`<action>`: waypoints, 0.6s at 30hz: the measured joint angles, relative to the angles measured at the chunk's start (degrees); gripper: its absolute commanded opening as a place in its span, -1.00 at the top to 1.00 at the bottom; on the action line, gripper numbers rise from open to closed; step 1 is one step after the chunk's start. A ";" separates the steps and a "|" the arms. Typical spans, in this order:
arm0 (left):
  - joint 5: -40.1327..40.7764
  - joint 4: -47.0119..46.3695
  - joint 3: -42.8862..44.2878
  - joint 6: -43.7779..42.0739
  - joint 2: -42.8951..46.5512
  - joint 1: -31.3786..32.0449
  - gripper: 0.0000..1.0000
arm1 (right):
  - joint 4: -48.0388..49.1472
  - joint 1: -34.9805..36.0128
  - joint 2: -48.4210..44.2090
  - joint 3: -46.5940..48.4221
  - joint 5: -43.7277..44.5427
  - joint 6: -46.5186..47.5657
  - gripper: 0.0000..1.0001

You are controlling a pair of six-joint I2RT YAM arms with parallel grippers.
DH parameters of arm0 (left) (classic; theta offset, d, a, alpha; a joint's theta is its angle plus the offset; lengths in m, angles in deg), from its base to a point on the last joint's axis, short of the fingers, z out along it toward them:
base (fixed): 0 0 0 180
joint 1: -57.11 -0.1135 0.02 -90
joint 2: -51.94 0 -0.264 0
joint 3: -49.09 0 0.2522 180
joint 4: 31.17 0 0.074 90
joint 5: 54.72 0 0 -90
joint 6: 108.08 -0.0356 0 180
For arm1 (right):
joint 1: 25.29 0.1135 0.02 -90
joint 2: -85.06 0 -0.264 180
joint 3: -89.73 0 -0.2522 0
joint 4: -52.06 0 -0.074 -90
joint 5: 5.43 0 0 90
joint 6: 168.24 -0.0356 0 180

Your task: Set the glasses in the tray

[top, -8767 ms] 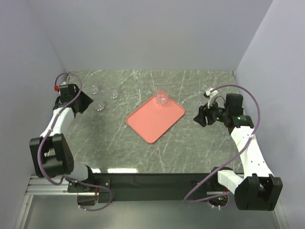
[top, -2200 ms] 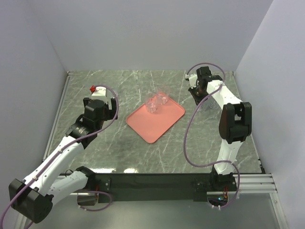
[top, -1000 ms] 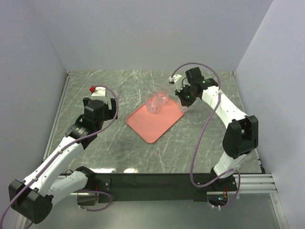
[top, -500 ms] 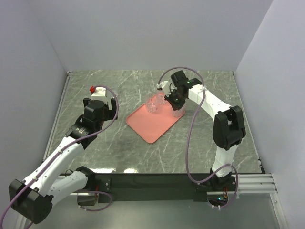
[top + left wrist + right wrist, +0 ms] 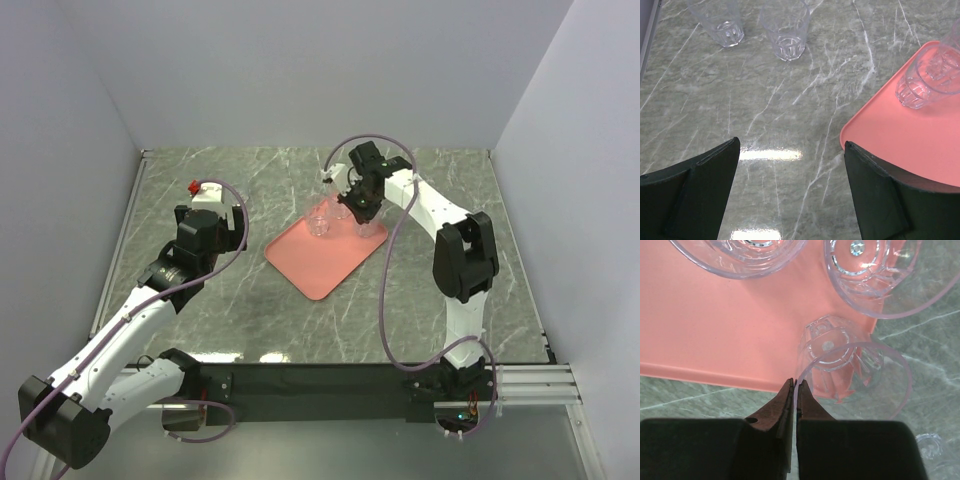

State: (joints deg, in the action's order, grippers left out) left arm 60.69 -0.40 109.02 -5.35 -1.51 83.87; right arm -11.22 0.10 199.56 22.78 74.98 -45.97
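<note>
The salmon-pink tray lies mid-table with two clear glasses standing at its far end. My right gripper is shut on the rim of a third glass, which stands on the tray's right corner. In the right wrist view the fingertips pinch that glass by its rim, above the edge of the tray, with the two standing glasses just beyond. My left gripper is open over bare table, left of the tray. Two more glasses stand ahead of it.
The left arm rests over the left half of the marble table. Another clear glass stands on the table at the right wrist view's lower right. White walls enclose the back and sides.
The right arm has swung left with its glass, from beside the tray's right corner to over that corner. The left arm has risen and opened its gripper wider.
</note>
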 measured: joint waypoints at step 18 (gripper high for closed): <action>-0.33 -0.46 -0.39 0.00 0.02 -0.15 -0.87 | 0.02 0.50 -0.63 -0.13 1.44 0.13 -0.11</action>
State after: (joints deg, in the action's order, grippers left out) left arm 60.36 -0.85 108.63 -5.35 -1.49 83.72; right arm -11.19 0.60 198.92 22.65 76.43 -45.84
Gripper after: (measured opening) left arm 0.930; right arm 0.551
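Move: The right hand already pinches the back-left rim of its glass over the tray; that glass's middle lies some 3 cm ahead, 3 cm to the right and 5 cm below. From this hand, the tray's right corner is roughly 7 cm to the right, 1 cm ahead and 10 cm below. Of the two glasses already in the tray, one stands about 9 cm ahead and 4 cm left, the other 3 cm ahead and 9 cm left. From the left hand the held glass lies around 32 cm right, 10 cm ahead and 17 cm below. The right hand, nearly in place over the tray's right corner with its fingers pointing steeply down and the wrist hardly turning, sinks a bit under 1 cm to set the glass down beside the two others. Then the fingers spread from almost shut to about half open and let go of the rim, one tip outside the glass and one inside its mouth, while the hand eases back up roughly 1 cm. ##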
